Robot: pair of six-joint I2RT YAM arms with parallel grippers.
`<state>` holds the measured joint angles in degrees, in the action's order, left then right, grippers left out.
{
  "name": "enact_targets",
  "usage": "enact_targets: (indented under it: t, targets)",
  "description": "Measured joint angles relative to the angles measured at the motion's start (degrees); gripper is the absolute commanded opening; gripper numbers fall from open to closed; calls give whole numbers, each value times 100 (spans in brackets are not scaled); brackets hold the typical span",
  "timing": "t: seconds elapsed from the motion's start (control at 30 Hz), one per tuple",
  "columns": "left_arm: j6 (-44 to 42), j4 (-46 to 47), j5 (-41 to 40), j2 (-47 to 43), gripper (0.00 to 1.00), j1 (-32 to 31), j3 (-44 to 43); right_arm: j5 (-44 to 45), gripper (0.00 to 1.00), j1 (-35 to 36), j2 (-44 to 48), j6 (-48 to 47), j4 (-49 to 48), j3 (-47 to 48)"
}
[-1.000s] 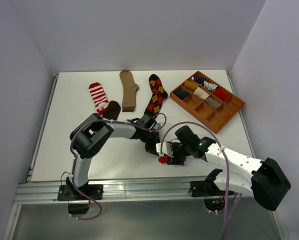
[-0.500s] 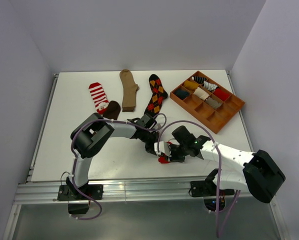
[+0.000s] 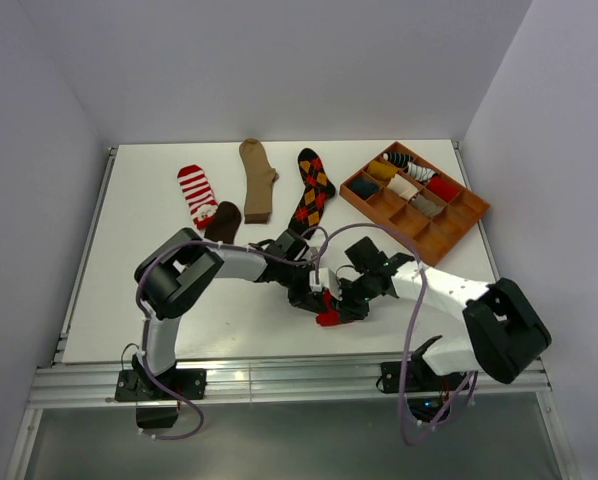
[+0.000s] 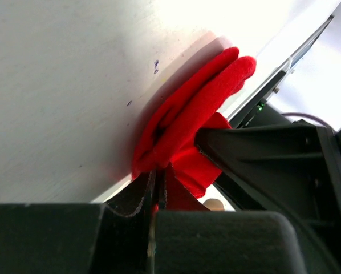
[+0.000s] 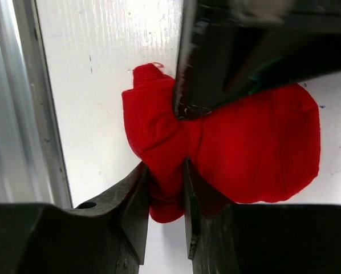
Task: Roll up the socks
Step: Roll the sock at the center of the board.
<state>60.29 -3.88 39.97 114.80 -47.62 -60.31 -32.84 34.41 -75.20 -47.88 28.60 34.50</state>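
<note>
A bunched red sock (image 3: 327, 318) lies near the table's front edge, between both grippers. My left gripper (image 3: 312, 298) is shut on a thin fold of it; in the left wrist view the jaws (image 4: 157, 178) pinch red fabric (image 4: 187, 120). My right gripper (image 3: 341, 304) is shut on another fold, and its fingers (image 5: 166, 171) squeeze the sock (image 5: 256, 148) at its left lobe. The left gripper's fingers (image 5: 216, 63) press into the sock from above in that view. At the back lie a red-white striped sock (image 3: 196, 190), a dark brown sock (image 3: 223, 219), a tan sock (image 3: 257, 178) and a black argyle sock (image 3: 313, 187).
A brown wooden compartment tray (image 3: 449, 240) at the back right holds several rolled socks. The table's metal front rail (image 5: 22, 103) runs close beside the red sock. Cables loop over both arms above the sock.
The right gripper has closed onto the red sock, and its arm has swung in toward the left arm. The left gripper has stayed clamped on the sock.
</note>
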Motion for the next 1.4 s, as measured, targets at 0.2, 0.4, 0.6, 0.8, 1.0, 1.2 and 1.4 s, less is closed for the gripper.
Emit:
enact_targets:
  t: [0.2, 0.4, 0.6, 0.8, 1.0, 1.2, 1.4]
  targets:
    - [105, 365, -328, -254, 11, -11, 306, -651, 19, -494, -868, -179, 671, 647]
    - [90, 553, -1010, -706, 15, -50, 638, -988, 19, -717, -1735, -354, 1360, 1357]
    - [92, 844, -1655, -1137, 16, -50, 1019, -1298, 18, -953, -2599, -592, 2103, 2090]
    - [61, 1073, -2153, -1471, 20, -39, 1388, -1447, 18, -1388, -3340, -798, 2977, 2671]
    - [-105, 1491, -2603, -1814, 29, -59, 1714, -1438, 18, -1600, -3672, -933, 3484, 2907]
    - [-778, 2216, -2802, -2037, 37, -260, 1775, -1440, 18, -1635, -4048, -1054, 3906, 3220]
    - [-1587, 2815, -2487, -1895, 37, -551, 1727, -1440, 17, -1665, -4164, -1115, 4065, 3303]
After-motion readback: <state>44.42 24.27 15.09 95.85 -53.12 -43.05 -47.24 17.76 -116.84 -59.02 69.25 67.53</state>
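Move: The red sock lies bunched between the hands on the board: its middle is about 3 cm to the right of the left hand and a centimetre back, and about 3 cm to the left of the right hand, level with it. The argyle sock lies some 36 cm straight ahead of the left hand, the dark brown sock roughly 30 cm to the left hand's left and 16 cm ahead. The wooden tray sits about 34 cm ahead of the right hand and 22 cm to its right. The red sock stays pinched in the right fingers, which creep about 2.5 cm forward, then 2 cm right, close to the board, as the wrist rolls some 45 degrees until the fingers rake back towards the bases. The left fingers part and let go of its fold, go forward and left, then rise about 6 cm while swinging back right, tips tilting forward. ##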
